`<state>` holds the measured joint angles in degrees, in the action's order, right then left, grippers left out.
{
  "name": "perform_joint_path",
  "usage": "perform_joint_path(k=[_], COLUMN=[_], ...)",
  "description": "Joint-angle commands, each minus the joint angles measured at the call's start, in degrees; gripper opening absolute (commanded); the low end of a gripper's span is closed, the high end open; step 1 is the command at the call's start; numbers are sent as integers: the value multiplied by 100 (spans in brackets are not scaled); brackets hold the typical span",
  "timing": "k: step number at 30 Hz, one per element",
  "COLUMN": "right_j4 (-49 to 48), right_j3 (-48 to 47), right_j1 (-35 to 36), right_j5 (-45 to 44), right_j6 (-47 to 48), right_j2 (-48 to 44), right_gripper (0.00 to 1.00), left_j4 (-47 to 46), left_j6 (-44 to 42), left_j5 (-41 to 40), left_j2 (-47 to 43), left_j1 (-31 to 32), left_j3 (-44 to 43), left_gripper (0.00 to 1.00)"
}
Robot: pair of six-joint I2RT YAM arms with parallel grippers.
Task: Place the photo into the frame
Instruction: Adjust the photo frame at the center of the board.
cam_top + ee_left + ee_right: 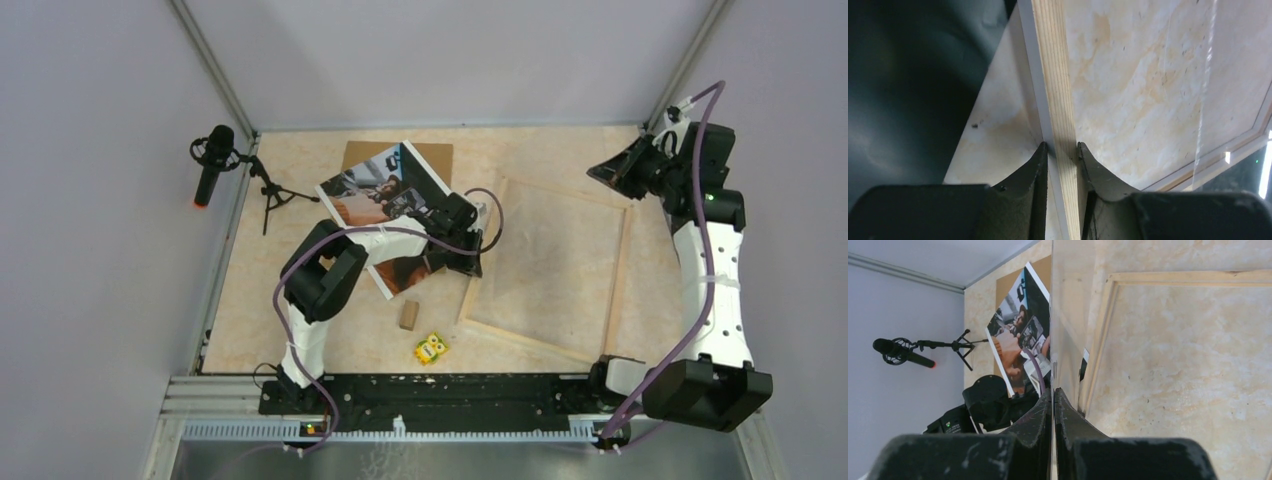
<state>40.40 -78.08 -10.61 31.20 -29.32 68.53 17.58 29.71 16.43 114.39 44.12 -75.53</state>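
The frame (618,280), thin pale wood strips, lies right of the table's middle. My left gripper (468,250) is shut on its left strip. In the left wrist view both fingers press the sides of that frame strip (1055,75), with the gripper (1062,146) astride it. The photo (370,190), a glossy dark print with a white border, lies left of the frame, partly under my left arm; it also shows as the photo (1013,340) in the right wrist view. My right gripper (605,172) hovers over the frame's far right corner. This gripper (1053,390) is shut on a thin clear sheet (1070,315) seen nearly edge-on.
A brown backing board (425,155) lies under the photo's far end. A microphone on a tripod (212,160) stands at the far left. A small wooden block (408,315) and a yellow toy (431,348) sit near the frame's near left corner. Walls enclose the table.
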Motion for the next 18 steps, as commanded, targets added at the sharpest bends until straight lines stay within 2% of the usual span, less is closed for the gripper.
perform_joint_path(k=[1, 5, 7, 10, 15, 18], right_j4=[-682, -1026, -1273, -1667, -2123, -2507], right_j3=[86, 398, 580, 880, 1282, 1624], right_j1=[50, 53, 50, 51, 52, 52], right_j5=[279, 485, 543, 575, 378, 469], right_j6=[-286, -459, -652, -960, -1297, -1559], right_j2=[-13, 55, 38, -38, -239, -353], right_gripper=[0, 0, 0, 0, 0, 0], left_j4=[-139, -10, 63, 95, 455, 847], left_j6=[97, 40, 20, -126, -447, -712], left_j5=[-496, -419, -330, -9, 315, 385], left_j2=[485, 605, 522, 181, -597, -1035], left_j1=[-136, -255, -287, -357, -640, -870], left_j3=[-504, -840, -864, -697, -351, -201], left_gripper=[25, 23, 28, 29, 56, 62])
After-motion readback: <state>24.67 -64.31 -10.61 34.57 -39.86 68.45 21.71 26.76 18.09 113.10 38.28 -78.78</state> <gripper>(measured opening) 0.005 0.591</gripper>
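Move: The left fingers already pinch the frame's left bar; the frame's middle lies some 17 cm to their right, about 1 cm back and 2 cm below. From the left hand, the photo is 11 cm ahead and 16 cm left, the wooden block 10 cm back and 14 cm left, both about 3 cm below. The right hand, holding up a clear sheet, has the frame's middle roughly 6 cm back, 4 cm left and 32 cm below. Left hand slides gripped bar about 4 cm forward, opens, retreats up-left; right hand lowers clear sheet 4 cm. ##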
